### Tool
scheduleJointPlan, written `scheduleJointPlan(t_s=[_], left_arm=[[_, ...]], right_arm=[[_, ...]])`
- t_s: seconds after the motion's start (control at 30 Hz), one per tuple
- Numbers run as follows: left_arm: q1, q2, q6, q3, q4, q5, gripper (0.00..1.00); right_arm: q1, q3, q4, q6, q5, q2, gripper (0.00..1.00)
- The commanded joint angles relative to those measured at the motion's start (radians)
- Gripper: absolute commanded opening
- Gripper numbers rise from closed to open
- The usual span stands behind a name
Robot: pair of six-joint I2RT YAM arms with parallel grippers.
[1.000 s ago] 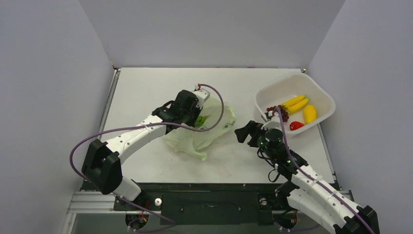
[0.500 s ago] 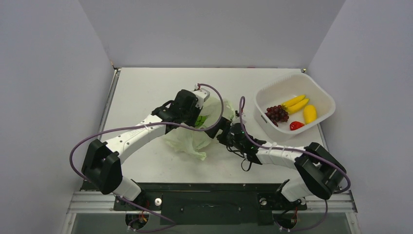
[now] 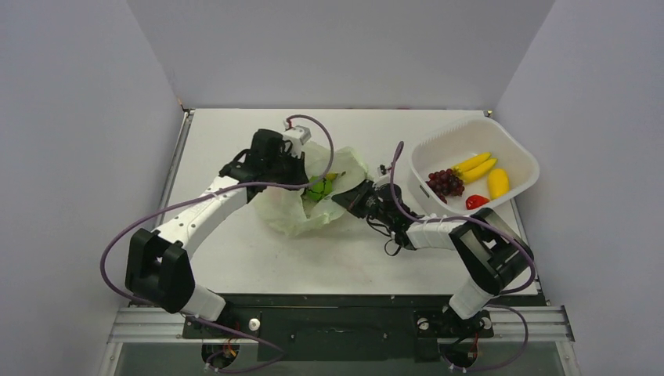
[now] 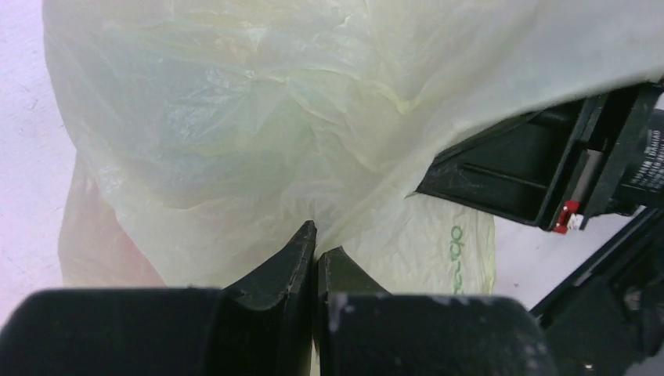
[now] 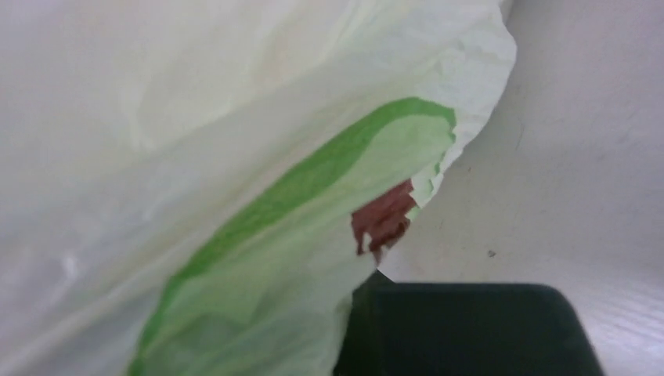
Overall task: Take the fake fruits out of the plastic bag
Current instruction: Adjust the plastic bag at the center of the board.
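The pale green plastic bag [image 3: 297, 211] lies crumpled mid-table, its mouth stretched between both grippers. A round green fake fruit [image 3: 317, 190] shows inside the opening. My left gripper [image 3: 290, 174] is shut on the bag's far left rim; in the left wrist view its fingertips [image 4: 315, 249] pinch the film of the plastic bag [image 4: 235, 133]. My right gripper [image 3: 345, 197] is shut on the bag's right edge. In the right wrist view the plastic bag [image 5: 196, 157] drapes over the right gripper [image 5: 368, 276], hiding one finger. A small red fake fruit [image 3: 475, 201] lies in the basket.
A white basket [image 3: 517, 153] stands at the right and holds yellow bananas [image 3: 475, 166], a dark grape bunch [image 3: 446, 182] and a yellow fruit [image 3: 498, 182]. My right arm's black wrist [image 4: 548, 168] shows close by in the left wrist view. Grey walls enclose the table.
My right arm swung left from the basket to the bag and shut on its right edge. The left gripper pulled its rim up and left, exposing the green fruit.
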Motion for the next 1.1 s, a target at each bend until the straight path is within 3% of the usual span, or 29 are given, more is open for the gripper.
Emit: scheduleJointPlan(t_s=[0.0,0.2,0.33,0.53,0.67,0.9,0.93,1.0,1.03,1.07], left_arm=[[0.134,0.021,-0.161,0.083,0.092,0.348,0.0],[0.277,0.112,-0.322,0.22,0.063,0.507,0.0],[0.371,0.165,-0.394,0.299,0.036,0.544,0.0],[0.54,0.193,-0.556,0.319,0.138,0.618,0.0],[0.552,0.274,-0.51,0.452,0.017,0.619,0.0],[0.515,0.327,-0.386,0.478,-0.164,0.524,0.01],[0.513,0.328,-0.354,0.486,-0.19,0.513,0.05],[0.48,0.317,-0.3,0.543,-0.274,0.468,0.22],[0.472,0.312,-0.286,0.558,-0.326,0.431,0.38],[0.47,0.291,-0.263,0.587,-0.349,0.414,0.44]], right_arm=[[-0.08,0.032,0.018,-0.099,-0.172,-0.054,0.0],[-0.117,0.201,-0.434,-0.33,-0.252,-0.125,0.0],[-0.152,0.254,-0.556,-0.401,-0.289,-0.171,0.0],[-0.189,0.229,-0.574,-0.4,-0.363,-0.219,0.0],[-0.182,0.161,-0.54,-0.394,-0.369,-0.246,0.0],[-0.099,0.135,-0.551,-0.419,-0.278,-0.252,0.0],[-0.09,0.158,-0.566,-0.427,-0.265,-0.247,0.0],[-0.067,0.192,-0.61,-0.458,-0.215,-0.246,0.0],[-0.062,0.205,-0.636,-0.464,-0.204,-0.247,0.0],[-0.051,0.228,-0.65,-0.478,-0.182,-0.25,0.01]])
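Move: The left fingers already pinch the plastic bag's left edge; the bag's middle lies about 3 cm to their right, 3 cm ahead and 8 cm below. Inside, a green fruit sits some 4 cm ahead, 4 cm right and 12 cm down, a pinkish one roughly 8 cm left, 1 cm ahead and 14 cm down. From the right fingers, shut on the right rim, the bag's middle is about 7 cm left, 5 cm ahead and 4 cm lower. The left hand hauls its pinch of bag out and away from the right hand, about 12 cm forward and 10 cm left while rising some 9 cm and rolling its left side down, then eases back a little and sinks about 3 cm as its fingers begin to part, the film still against one of them. The right hand keeps its grip on the right rim, first lifting and shifting right a few centimetres, then sinking and drawing back towards the base to hold against the pull. ##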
